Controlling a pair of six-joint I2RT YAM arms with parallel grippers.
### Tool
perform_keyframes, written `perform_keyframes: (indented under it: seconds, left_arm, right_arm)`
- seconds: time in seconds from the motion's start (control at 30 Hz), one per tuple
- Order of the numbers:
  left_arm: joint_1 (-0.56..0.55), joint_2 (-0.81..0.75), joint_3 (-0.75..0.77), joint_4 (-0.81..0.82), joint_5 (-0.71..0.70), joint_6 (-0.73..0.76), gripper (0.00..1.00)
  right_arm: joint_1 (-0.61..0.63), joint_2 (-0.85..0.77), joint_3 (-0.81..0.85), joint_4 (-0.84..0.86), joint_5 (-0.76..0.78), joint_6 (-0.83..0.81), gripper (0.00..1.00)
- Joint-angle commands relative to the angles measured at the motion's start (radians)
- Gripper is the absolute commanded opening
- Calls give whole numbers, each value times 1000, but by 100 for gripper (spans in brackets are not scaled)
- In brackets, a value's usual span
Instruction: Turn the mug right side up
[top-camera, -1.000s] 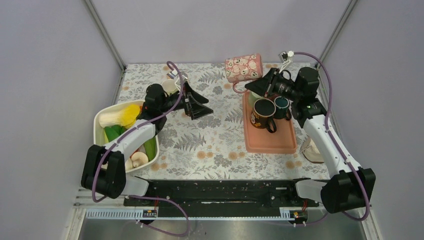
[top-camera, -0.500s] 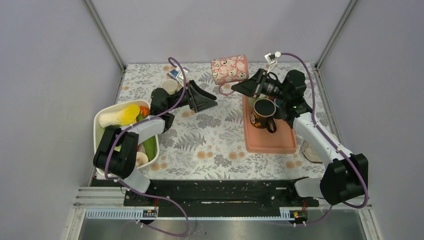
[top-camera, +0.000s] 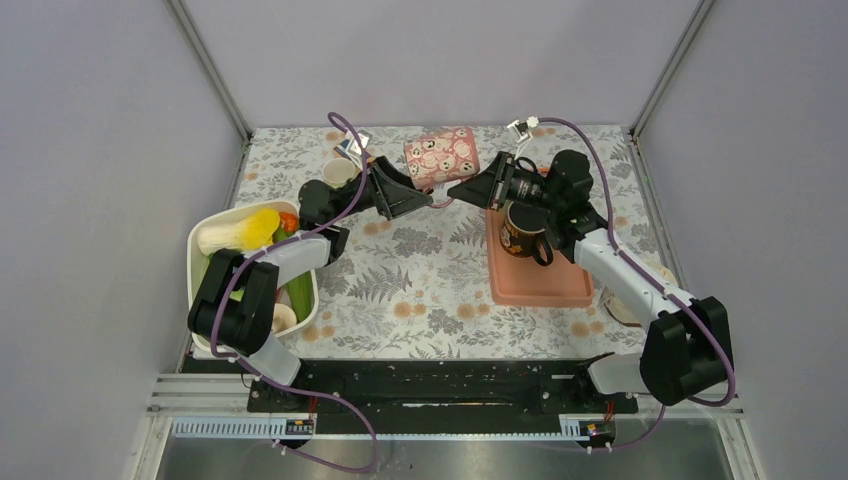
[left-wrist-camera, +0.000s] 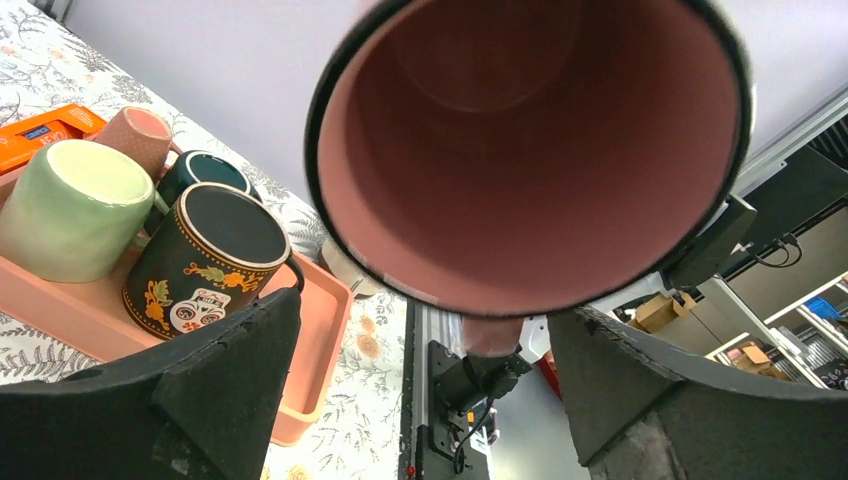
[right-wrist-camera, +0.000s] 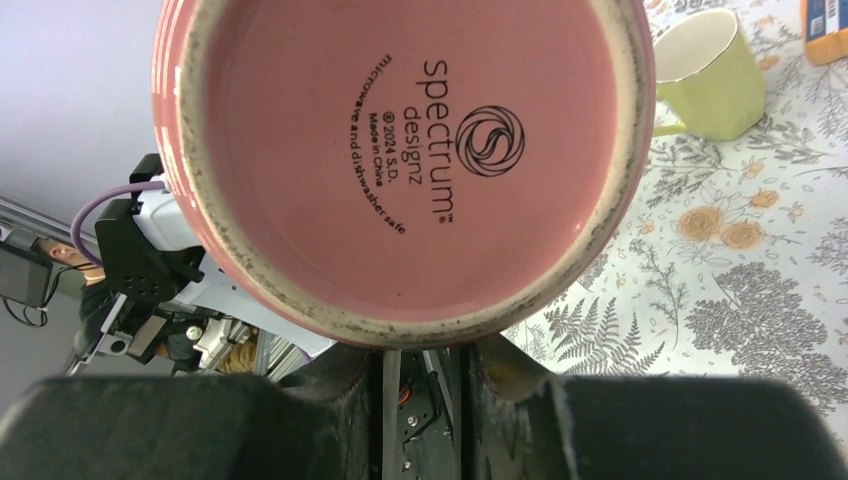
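Note:
The pink mug (top-camera: 438, 155) with white skull prints hangs on its side above the back of the table. My right gripper (top-camera: 468, 190) is shut on its handle, and the right wrist view shows its stamped base (right-wrist-camera: 400, 150) just above my closed gripper (right-wrist-camera: 425, 365). In the left wrist view the mug's open mouth (left-wrist-camera: 520, 140) looms close, with the handle (left-wrist-camera: 490, 335) under the rim. My left gripper (top-camera: 418, 198) stands open, its fingers (left-wrist-camera: 200, 390) spread wide just below the rim and touching nothing.
A salmon tray (top-camera: 540, 288) on the right holds a dark patterned mug (top-camera: 525, 228) and other mugs (left-wrist-camera: 70, 210). A white basin (top-camera: 198, 262) of vegetables sits at the left. A pale green cup (top-camera: 340, 170) and a small box (top-camera: 350, 147) stand at the back.
My right arm has carried the mug leftward from above the tray's back edge. My left gripper has lifted and turned up toward the mug's mouth.

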Motion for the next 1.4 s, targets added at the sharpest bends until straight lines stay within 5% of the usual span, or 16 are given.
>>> perform_keyframes:
  seconds: [0.0, 0.77, 1.37]
  left_arm:
    - [-5, -40, 13, 94, -28, -12, 95]
    - [-6, -49, 17, 160, -28, -79, 62]
    - [4, -73, 28, 191, -36, -114, 26]
  right_arm:
    - [28, -5, 11, 165, 30, -12, 0]
    - [98, 95, -29, 291, 68, 27, 0]
    - [169, 111, -159, 517, 136, 40, 0]
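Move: The pink mug, lying sideways with its rim towards the left hand, is held by its handle in the right fingers; the handle is about 3 cm right of the left hand, level fore and aft, and 2 cm above, with the mug's body 6 cm ahead, 3 right and 3 up. The left gripper waits about 7 cm left of the right hand and 3 below, level fore and aft. From the right hand, the black mug lies some 16 cm right, 4 ahead and 27 below. The right hand keeps its grip on the handle and carries the pink mug about 3.5 cm left into the open left gripper, dipping 2 cm early on, edging about 1 cm forward and rolling slightly late in the pass. The left hand nearly holds its place, rising just over 1 cm, while its fingers steadily close from wide open to about a third, coming in on the handle from above and below until they pinch it beside the right fingers. ##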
